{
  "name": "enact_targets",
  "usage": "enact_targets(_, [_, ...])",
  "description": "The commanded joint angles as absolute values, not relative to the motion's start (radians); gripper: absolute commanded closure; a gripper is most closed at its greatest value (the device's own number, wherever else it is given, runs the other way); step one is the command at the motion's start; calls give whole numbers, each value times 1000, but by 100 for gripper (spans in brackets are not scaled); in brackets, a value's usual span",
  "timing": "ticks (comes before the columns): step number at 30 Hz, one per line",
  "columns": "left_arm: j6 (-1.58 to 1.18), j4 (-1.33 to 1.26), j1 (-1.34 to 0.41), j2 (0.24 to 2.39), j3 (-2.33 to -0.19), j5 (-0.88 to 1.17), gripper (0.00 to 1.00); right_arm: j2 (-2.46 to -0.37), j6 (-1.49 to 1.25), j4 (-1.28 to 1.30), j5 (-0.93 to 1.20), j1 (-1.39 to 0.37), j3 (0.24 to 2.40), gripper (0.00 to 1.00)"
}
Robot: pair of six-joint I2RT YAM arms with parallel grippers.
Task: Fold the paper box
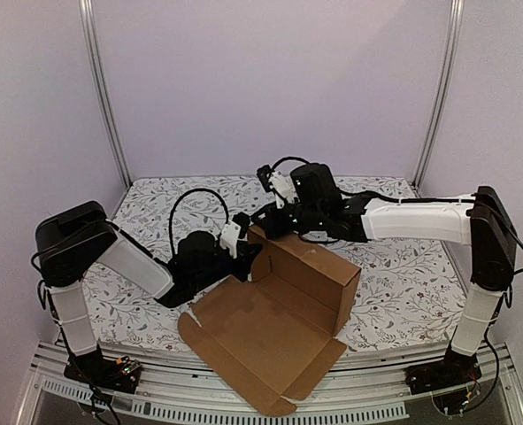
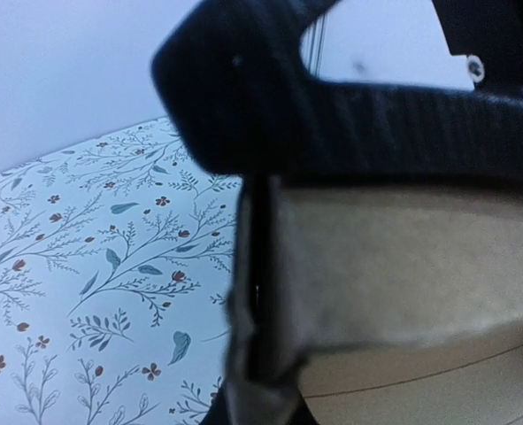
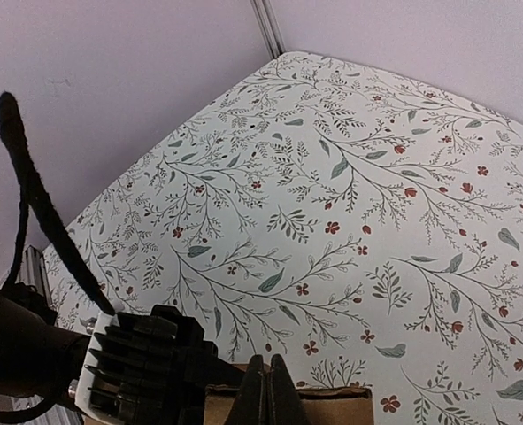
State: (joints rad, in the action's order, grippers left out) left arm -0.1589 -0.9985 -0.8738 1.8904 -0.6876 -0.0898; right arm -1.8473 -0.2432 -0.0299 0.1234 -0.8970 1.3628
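The paper box (image 1: pixel 279 328) is plain brown cardboard, half formed. Its base lies flat, a folded wall stands along the far right side, and its front flap hangs over the table's near edge. My left gripper (image 1: pixel 243 241) is at the box's far-left corner. In the left wrist view its dark fingers (image 2: pixel 259 292) are clamped on a cardboard flap (image 2: pixel 403 266). My right gripper (image 1: pixel 274 223) hovers just behind that corner. In the right wrist view its fingertips (image 3: pixel 268 376) are pressed together over the box's top edge (image 3: pixel 332 405), with the left gripper's black body (image 3: pixel 146 363) beside them.
A floral cloth (image 1: pixel 403 292) covers the table. White walls and two aluminium posts (image 1: pixel 106 97) close off the back. A metal rail (image 1: pixel 243 403) runs along the front edge between the arm bases.
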Motion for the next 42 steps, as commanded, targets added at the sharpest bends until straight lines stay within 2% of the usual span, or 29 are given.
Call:
enact_targets(1, [-145, -982, -871, 1923, -710, -63, 91, -1894, -241, 50, 98, -917, 1303, 100])
enact_targets(5, [-143, -977, -871, 1925, -713, -67, 88, -1893, -236, 61, 78, -926, 1291, 100])
enact_targets(20, [-140, -990, -871, 1951, -706, -69, 85, -1906, -244, 115, 30, -936, 1272, 100])
enact_targets(31, [-147, -1068, -871, 1907, -659, -69, 79, -1938, -241, 180, 5, -946, 1278, 100])
enact_targets(42, [-141, -1210, -862, 1922, -600, -63, 67, -1921, -229, 205, 6, -949, 1280, 100])
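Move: My left fingers are already shut on the box's left side flap, the pinched edge only about 1 cm ahead and 1 cm to the right. From that hand the top panel's middle lies some 11 cm right, 3 cm back and 6 cm higher; the floor panel's middle is about 14 cm back, 2 cm right and 10 cm down. The panel's left corner is about 1 cm back, 1 cm left and 1 cm below my closed right fingers. I release the side flap with my left hand: I sink about 1.5 cm along the edge while easing the fingers apart, then draw back and left about 1 cm and rise slightly, the opened fingers still straddling the cardboard. My right hand, fingers shut, stays on the top panel's left corner, sinking and drawing back about 1 cm each. ##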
